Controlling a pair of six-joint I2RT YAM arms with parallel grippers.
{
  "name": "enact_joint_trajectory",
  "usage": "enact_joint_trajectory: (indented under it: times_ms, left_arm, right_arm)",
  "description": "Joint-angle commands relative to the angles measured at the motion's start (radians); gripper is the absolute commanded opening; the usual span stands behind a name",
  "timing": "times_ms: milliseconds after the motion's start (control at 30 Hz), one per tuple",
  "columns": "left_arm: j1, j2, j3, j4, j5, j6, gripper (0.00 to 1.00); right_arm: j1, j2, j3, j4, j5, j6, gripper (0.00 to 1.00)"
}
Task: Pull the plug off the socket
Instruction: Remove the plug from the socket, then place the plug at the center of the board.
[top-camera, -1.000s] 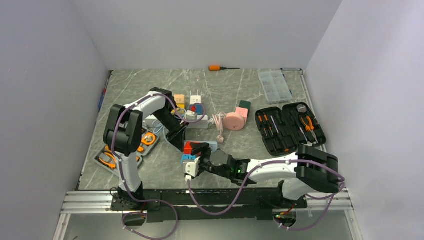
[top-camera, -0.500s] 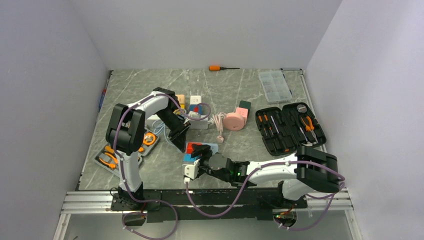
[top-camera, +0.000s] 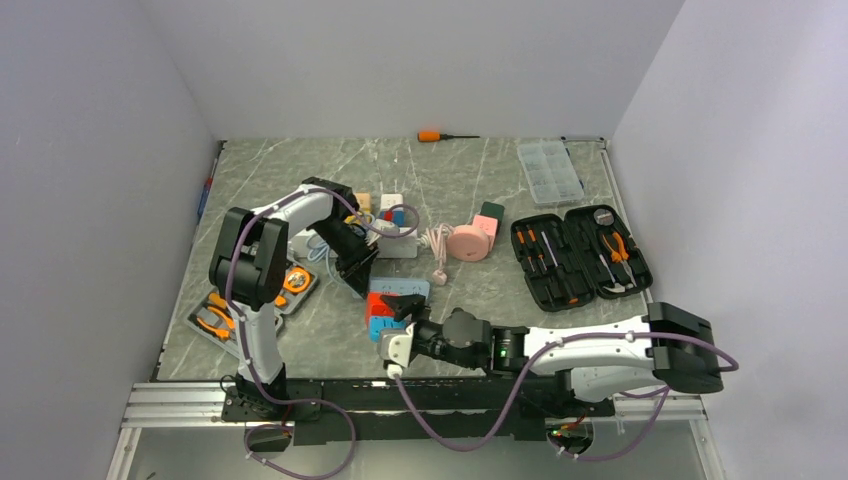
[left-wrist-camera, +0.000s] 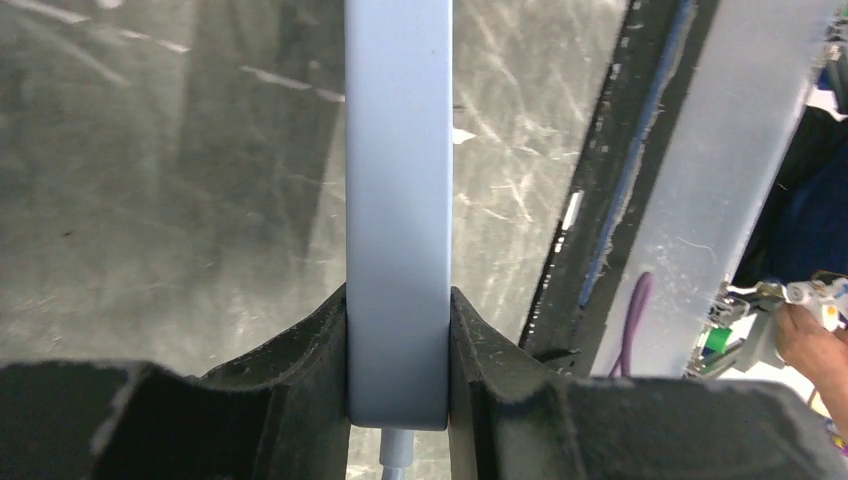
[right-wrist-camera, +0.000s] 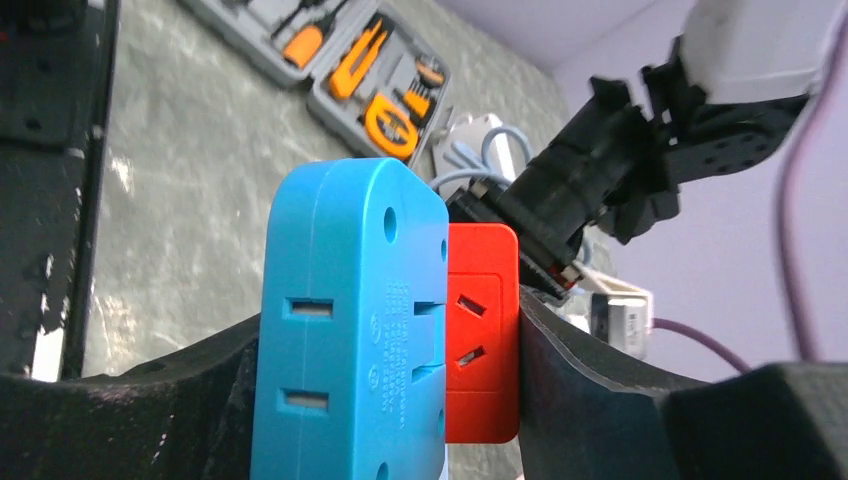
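Observation:
The socket (left-wrist-camera: 398, 200) is a long light-blue strip with a light-blue cord at its near end. My left gripper (left-wrist-camera: 398, 330) is shut on its two narrow sides. In the top view that gripper (top-camera: 358, 268) sits left of centre, and the strip is mostly in view behind the plugs. A blue plug block (right-wrist-camera: 345, 320) and a red one (right-wrist-camera: 482, 330) stand side by side. My right gripper (right-wrist-camera: 385, 330) is shut across both, one finger on each outer face. From above they show at the blue and red plug (top-camera: 385, 305), by the right gripper (top-camera: 400, 330). The joint between plug and strip is hidden.
The light-blue strip (top-camera: 410, 288) is beside the plugs. Behind are a white block with coloured adapters (top-camera: 393, 240), a pink round reel (top-camera: 465, 243), an open black tool case (top-camera: 578, 255), a clear box (top-camera: 550, 170) and an orange screwdriver (top-camera: 432, 135). A grey tool tray (top-camera: 222, 318) lies left.
The right arm has swung its elbow out to the right and drawn its gripper with the plugs slightly right and toward the near edge. The left gripper keeps its hold and has barely shifted.

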Motion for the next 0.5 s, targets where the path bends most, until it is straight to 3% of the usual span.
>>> enact_joint_trajectory:
  times_ms: [0, 267, 367, 467]
  left_arm:
    - [0.003, -0.016, -0.004, 0.057, -0.042, -0.064, 0.0]
    - [0.003, -0.036, 0.004, 0.043, -0.035, -0.049, 0.0]
    - [-0.001, -0.047, -0.004, 0.042, -0.036, -0.05, 0.0]
    - [-0.017, -0.07, -0.033, 0.072, -0.052, -0.063, 0.0]
  right_arm:
    - [0.005, -0.075, 0.043, 0.042, -0.036, 0.05, 0.0]
    - [-0.016, -0.151, -0.022, -0.073, 0.104, 0.249, 0.0]
    - [-0.103, -0.169, -0.023, -0.19, 0.226, 0.505, 0.0]
    - [-0.263, -0.195, -0.017, -0.364, 0.237, 0.855, 0.0]
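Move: The red-and-blue plug already sits in the right hand; the pale power strip, gripped by the left, has its middle about 6 cm ahead of the right hand, 2 cm to its right and 6 below. The pink cable plug lies roughly 6 cm ahead and 9 right, the pink reel 14 ahead and 15 right, both some 17 below. From the left hand, the red-and-blue plug is about 8 cm back, 5 right and 11 up. The red-and-blue plug, already clear of the strip, stays pinched in the right gripper, which first lifts it about 2 cm, then swings it right and forward while sinking, towards the pink cable plug, ending about 5 cm farther right. The wrist tips down and turns clockwise, some 25 degrees in all. The left hand keeps its grip on the strip and eases about 1 cm forward. ##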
